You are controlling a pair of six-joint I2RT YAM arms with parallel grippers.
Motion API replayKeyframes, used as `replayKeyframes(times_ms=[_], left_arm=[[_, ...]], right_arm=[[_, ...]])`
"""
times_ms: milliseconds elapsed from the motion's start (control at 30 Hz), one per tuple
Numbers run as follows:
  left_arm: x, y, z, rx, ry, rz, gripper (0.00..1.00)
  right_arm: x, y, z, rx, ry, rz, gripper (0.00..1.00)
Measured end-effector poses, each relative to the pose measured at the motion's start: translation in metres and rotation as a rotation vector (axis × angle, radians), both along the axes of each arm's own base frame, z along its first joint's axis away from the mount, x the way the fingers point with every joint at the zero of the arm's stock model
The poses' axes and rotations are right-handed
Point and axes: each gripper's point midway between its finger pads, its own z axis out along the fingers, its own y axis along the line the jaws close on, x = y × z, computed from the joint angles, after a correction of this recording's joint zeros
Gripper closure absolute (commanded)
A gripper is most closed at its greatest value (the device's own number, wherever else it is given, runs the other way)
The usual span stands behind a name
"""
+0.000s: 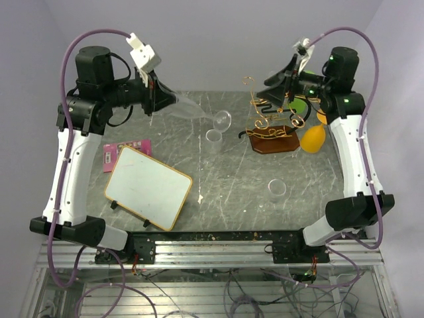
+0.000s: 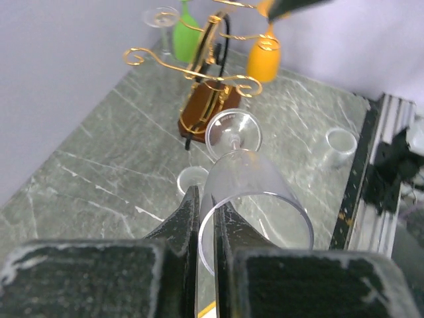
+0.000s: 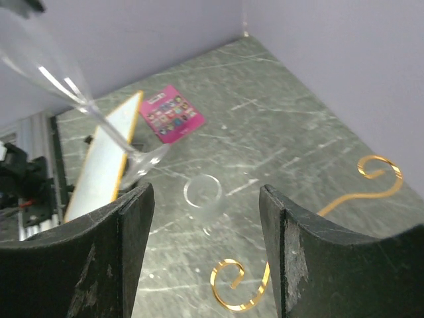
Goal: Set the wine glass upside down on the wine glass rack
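My left gripper (image 1: 171, 101) (image 2: 207, 212) is shut on the rim of the clear wine glass (image 1: 222, 119) (image 2: 255, 192). One finger is inside the bowl and one outside. The glass is held nearly level above the table, its round foot pointing at the wine glass rack (image 1: 275, 126) (image 2: 212, 86), a gold and black wire stand on a brown wooden base. My right gripper (image 1: 270, 91) (image 3: 205, 199) hangs open over the rack's gold scrolls (image 3: 232, 285), empty. The glass's stem and foot (image 3: 142, 162) show just beyond its left finger.
An orange glass (image 1: 313, 138) (image 2: 264, 59) and a green one (image 1: 298, 105) (image 2: 185, 33) hang on the rack. Two small clear cups (image 1: 213, 139) (image 1: 277, 189) sit on the table. A whiteboard (image 1: 149, 187) and a pink card (image 1: 126, 151) lie at the left.
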Motion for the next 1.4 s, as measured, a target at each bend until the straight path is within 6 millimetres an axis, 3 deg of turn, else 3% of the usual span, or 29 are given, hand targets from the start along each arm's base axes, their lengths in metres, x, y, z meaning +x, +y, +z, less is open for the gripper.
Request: replayKeyframes(times_ms=[133, 400, 533, 833, 1100, 1400], left_arm=[[0.024, 0.006, 0.015, -0.064, 0.011, 0.131, 0.93], [0.061, 0.008, 0.038, -0.195, 0.035, 0.277, 0.93], [0.073, 0.007, 0.039, -0.228, 0.052, 0.306, 0.93], [0.078, 0.006, 0.041, -0.253, 0.058, 0.313, 0.93], [0.084, 0.004, 0.025, -0.248, 0.097, 0.316, 0.93], [0.083, 0.002, 0.027, -0.257, 0.091, 0.303, 0.93]], right_arm=[[-0.004, 0.032, -0.004, 0.036, 0.061, 0.070, 0.33], [0.005, 0.071, -0.021, 0.072, 0.184, 0.077, 0.34], [0.014, 0.085, -0.031, 0.075, 0.235, 0.037, 0.40], [0.029, 0.092, -0.038, 0.085, 0.284, -0.048, 0.60], [0.036, 0.095, -0.033, 0.106, 0.289, -0.070, 0.70], [0.045, 0.096, -0.041, 0.109, 0.318, -0.111, 0.79]])
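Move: The left gripper already holds the clear wine glass by its bowl; the open right gripper waits for it some 26 cm to the right and about 8 cm farther forward, roughly level. From the right gripper, the glass's foot lies about 13 cm left, 7 cm back and 8 cm lower. The rack stands about 4 cm ahead and 4 cm right of that gripper, its middle 25 cm below; the tumbler is roughly 14 cm left, 1 cm ahead, 36 cm down. Bring the left gripper forward about 8 cm and a little up, keeping its hold on the glass, and turn it some 20 degrees counter-clockwise while raising its right side, so the foot swings forward. Meanwhile take the right gripper about 10 cm left to the foot, then also forward and down, tipping its fingers down, and narrow them by more than half around the foot's edge. ##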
